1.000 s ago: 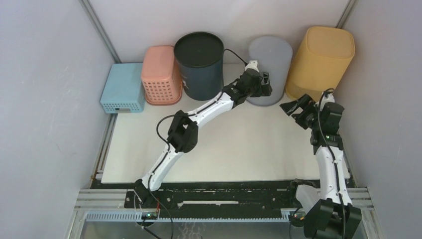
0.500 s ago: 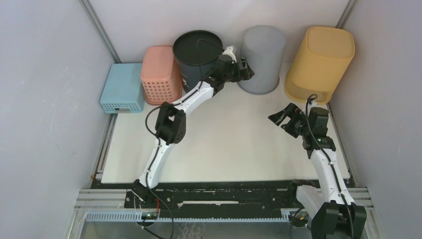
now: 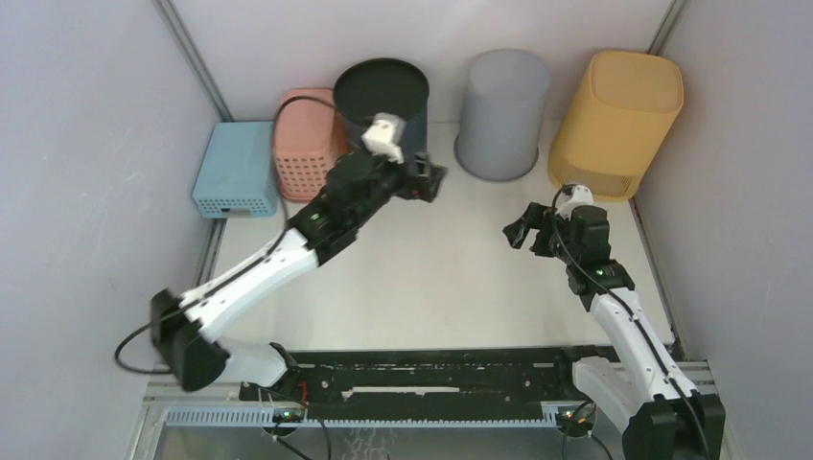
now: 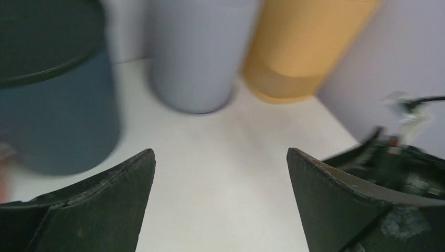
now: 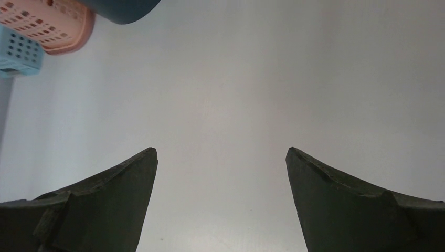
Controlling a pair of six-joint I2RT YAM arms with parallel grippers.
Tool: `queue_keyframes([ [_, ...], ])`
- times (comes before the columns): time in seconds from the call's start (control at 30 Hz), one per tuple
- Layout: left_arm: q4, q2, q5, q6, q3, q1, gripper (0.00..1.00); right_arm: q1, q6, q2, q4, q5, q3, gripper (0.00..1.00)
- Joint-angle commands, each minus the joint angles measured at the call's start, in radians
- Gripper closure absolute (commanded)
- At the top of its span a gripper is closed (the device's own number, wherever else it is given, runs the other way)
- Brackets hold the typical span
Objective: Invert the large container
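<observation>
The large yellow container [image 3: 618, 120] stands at the back right with its closed, rounded end up and its slotted rim on the table; it also shows in the left wrist view [image 4: 299, 47]. My left gripper [image 3: 431, 180] is open and empty, hovering in front of the dark blue container [image 3: 383, 110], with only bare table between its fingers in the left wrist view [image 4: 220, 157]. My right gripper [image 3: 522, 228] is open and empty over the white table, left of and nearer than the yellow container; it shows bare table in the right wrist view [image 5: 220, 155].
A grey cylinder [image 3: 501, 113] stands closed end up between the dark blue and yellow containers. A pink basket [image 3: 305, 144] and a light blue perforated box [image 3: 235, 171] sit at the back left. Grey walls close in both sides, and a black rail [image 3: 431, 369] runs along the near edge.
My left gripper left the grey cylinder and pulled back left, in front of the dark blue container. The grey cylinder shifted slightly back and left. My right gripper moved away from the yellow container toward the table's middle.
</observation>
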Motion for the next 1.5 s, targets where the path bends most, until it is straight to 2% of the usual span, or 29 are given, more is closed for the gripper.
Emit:
queue_keyframes([
  [0.0, -0.024, -0.207, -0.409, 0.105, -0.273, 0.073, 0.0, 0.051, -0.159, -0.009, 0.109, 0.238, 0.024, 0.0],
  [0.07, -0.001, -0.317, -0.361, 0.065, -0.409, 0.167, 0.0, 0.049, -0.163, -0.014, 0.164, 0.331, -0.004, 0.0],
  [0.17, 0.082, -0.483, -0.212, 0.014, -0.601, 0.356, 0.0, 0.034, -0.164, -0.069, 0.297, 0.424, -0.098, 0.0],
  [0.27, 0.085, -0.558, -0.254, -0.02, -0.697, 0.491, 0.0, -0.001, -0.151, -0.127, 0.376, 0.48, -0.193, 0.0],
  [0.37, 0.167, -0.58, -0.326, 0.062, -0.78, 0.55, 0.0, -0.029, -0.159, -0.166, 0.494, 0.508, -0.293, 0.0],
  [0.47, 0.237, -0.545, -0.374, 0.079, -0.826, 0.619, 0.0, -0.039, -0.163, -0.151, 0.638, 0.534, -0.373, 0.0],
  [0.57, 0.338, -0.469, -0.379, 0.109, -0.873, 0.687, 0.0, -0.037, -0.165, -0.053, 0.742, 0.573, -0.406, 0.0],
  [0.63, 0.452, -0.408, -0.284, 0.144, -0.912, 0.738, 0.0, -0.037, -0.168, 0.033, 0.82, 0.6, -0.416, 0.0],
  [0.7, 0.496, -0.348, -0.175, 0.172, -0.914, 0.785, 0.0, -0.04, -0.168, 0.109, 0.885, 0.613, -0.422, 0.0],
  [0.83, 0.532, -0.214, 0.037, 0.116, -0.898, 0.899, 0.0, -0.035, -0.164, 0.194, 0.942, 0.639, -0.398, 0.0],
  [0.9, 0.572, -0.183, 0.097, 0.095, -0.91, 0.934, 0.0, -0.034, -0.156, 0.213, 0.984, 0.645, -0.403, 0.0],
  [1.0, 0.573, -0.191, 0.089, 0.084, -0.916, 0.943, 0.0, -0.012, -0.172, 0.242, 1.001, 0.695, -0.388, 0.0],
  [1.07, 0.582, -0.231, 0.094, 0.097, -0.933, 0.943, 0.0, 0.003, -0.204, 0.27, 1.072, 0.714, -0.404, 0.0],
  [1.13, 0.556, -0.317, 0.055, 0.104, -0.953, 0.943, 0.0, 0.014, -0.205, 0.306, 1.113, 0.745, -0.402, 0.0],
  [1.2, 0.523, -0.381, -0.006, 0.122, -0.957, 0.944, 0.0, 0.016, -0.227, 0.354, 1.164, 0.702, -0.397, 0.0],
  [1.37, 0.613, -0.434, -0.082, 0.184, -0.99, 0.943, 0.0, 0.046, -0.3, 0.415, 1.158, 0.635, -0.358, 0.0],
  [1.4, 0.664, -0.421, -0.111, 0.172, -1.008, 0.943, 0.0, 0.036, -0.298, 0.413, 1.197, 0.602, -0.386, 0.0],
  [1.43, 0.703, -0.398, -0.121, 0.162, -1.01, 0.951, 0.0, 0.023, -0.313, 0.447, 1.327, 0.553, -0.434, 0.0],
  [1.47, 0.649, -0.395, -0.099, 0.166, -0.987, 0.958, 0.0, 0.024, -0.323, 0.486, 1.432, 0.568, -0.463, 0.0],
])
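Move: The grey container, already upside down, stands about 32 cm ahead of the left hand, 27 cm to its right and 18 cm below. From that hand the dark bin is some 30 cm ahead, 7 cm left and 18 cm lower; the pink basket is 27 cm ahead, 30 cm left and 22 cm lower. From the right hand the grey container lies about 37 cm ahead and 7 cm left, the yellow bin 35 cm ahead and 25 cm right, both roughly level with it. The grey container is left standing as the empty, wide-open left hand swings some 40 cm left, sinking steeply before rising partway back, and turns about 55 degrees counter-clockwise to face forward. The open right hand draws right and down, then eases forward towards the yellow bin's side, rolling, tipping its fingers up and turning clockwise, touching nothing. ##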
